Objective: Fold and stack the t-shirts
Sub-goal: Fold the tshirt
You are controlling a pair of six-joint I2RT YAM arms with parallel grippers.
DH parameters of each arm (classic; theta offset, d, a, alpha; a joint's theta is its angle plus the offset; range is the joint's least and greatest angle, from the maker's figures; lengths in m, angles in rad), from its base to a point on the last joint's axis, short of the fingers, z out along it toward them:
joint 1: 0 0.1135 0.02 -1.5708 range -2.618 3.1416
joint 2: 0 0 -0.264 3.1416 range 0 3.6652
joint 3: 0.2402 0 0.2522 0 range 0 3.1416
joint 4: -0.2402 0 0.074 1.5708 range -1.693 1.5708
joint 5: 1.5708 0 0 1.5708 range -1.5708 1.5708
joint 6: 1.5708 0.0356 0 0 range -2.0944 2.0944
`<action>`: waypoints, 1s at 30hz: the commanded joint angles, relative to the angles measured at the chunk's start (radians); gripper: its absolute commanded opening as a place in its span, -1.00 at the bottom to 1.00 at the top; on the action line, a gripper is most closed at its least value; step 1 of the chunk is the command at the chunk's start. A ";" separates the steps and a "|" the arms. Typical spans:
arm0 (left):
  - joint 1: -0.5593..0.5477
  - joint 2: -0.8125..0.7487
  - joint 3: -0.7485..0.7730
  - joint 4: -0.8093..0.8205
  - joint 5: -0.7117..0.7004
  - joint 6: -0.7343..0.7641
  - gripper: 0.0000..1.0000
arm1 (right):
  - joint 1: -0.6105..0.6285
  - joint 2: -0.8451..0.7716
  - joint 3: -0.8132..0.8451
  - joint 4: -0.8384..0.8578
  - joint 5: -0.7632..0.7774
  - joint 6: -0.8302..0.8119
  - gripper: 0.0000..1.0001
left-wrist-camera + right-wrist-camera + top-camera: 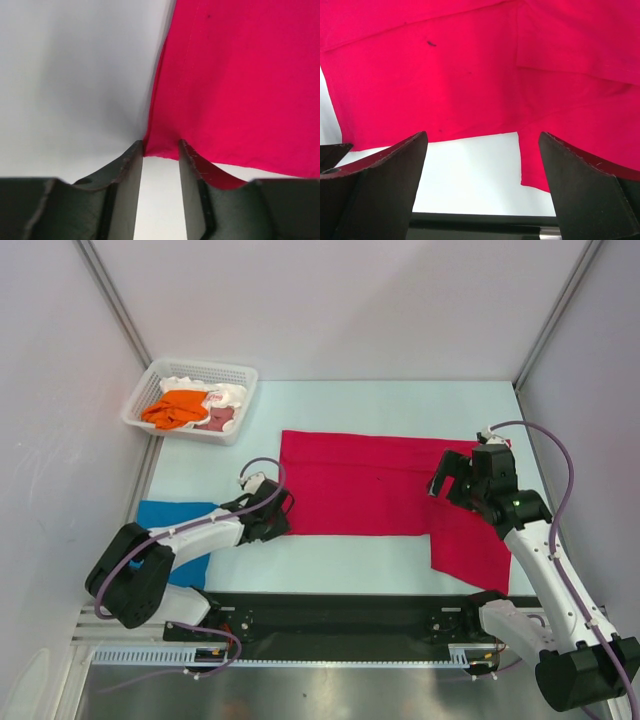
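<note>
The large crimson-red t-shirt (380, 490) lies spread flat mid-table, with one part (470, 550) reaching toward the near right. My left gripper (280, 512) is low at its near-left corner. In the left wrist view the jaws (161, 147) stand narrowly apart, with the red corner (162, 150) between the fingertips and bare table showing in the gap. My right gripper (450, 480) hovers wide open and empty over the shirt's right side; its view shows the red cloth (470, 75) and its near edge. The folded blue t-shirt (170, 525) lies at the near left, partly under my left arm.
A white lattice basket (150, 390) at the back left holds orange (175, 408), dusty-pink (220, 420) and white (228, 395) shirts. A black strip (340, 615) runs along the near table edge. Grey walls close in both sides and the back.
</note>
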 commanded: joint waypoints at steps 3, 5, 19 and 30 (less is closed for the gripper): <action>-0.007 0.046 0.003 0.016 -0.018 0.008 -0.36 | -0.012 0.002 -0.014 -0.015 0.035 0.023 0.99; -0.007 0.043 -0.001 0.035 -0.018 0.029 -0.55 | -0.032 0.009 -0.020 -0.050 0.054 0.061 1.00; -0.009 -0.066 -0.008 0.107 0.014 0.172 -0.99 | -0.527 0.033 -0.166 -0.093 -0.007 0.190 0.55; -0.007 -0.113 0.022 0.163 0.095 0.173 -0.99 | -0.770 0.053 -0.319 -0.038 0.111 0.351 0.09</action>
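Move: The left gripper is down at the red shirt's near left corner, which lies right at its half-open fingertips; the blue square lies about 25 cm left of it and 4 cm back. From the right gripper, the sleeve's outer near corner lies some 17 cm back, 19 cm right and 18 cm below. The sleeve's inner corner lies about 12 cm back and 4 cm right of that gripper, equally low. Shut the left gripper on the shirt's near left corner, then lift the pinched corner about 3 cm, drifting right and slightly forward. Meanwhile swing the open right gripper right, down and back, about 22 cm in all, towards the sleeve's outer near corner, turning it nearly 60 degrees clockwise to point steeply down and narrowing its fingers to about half open. ##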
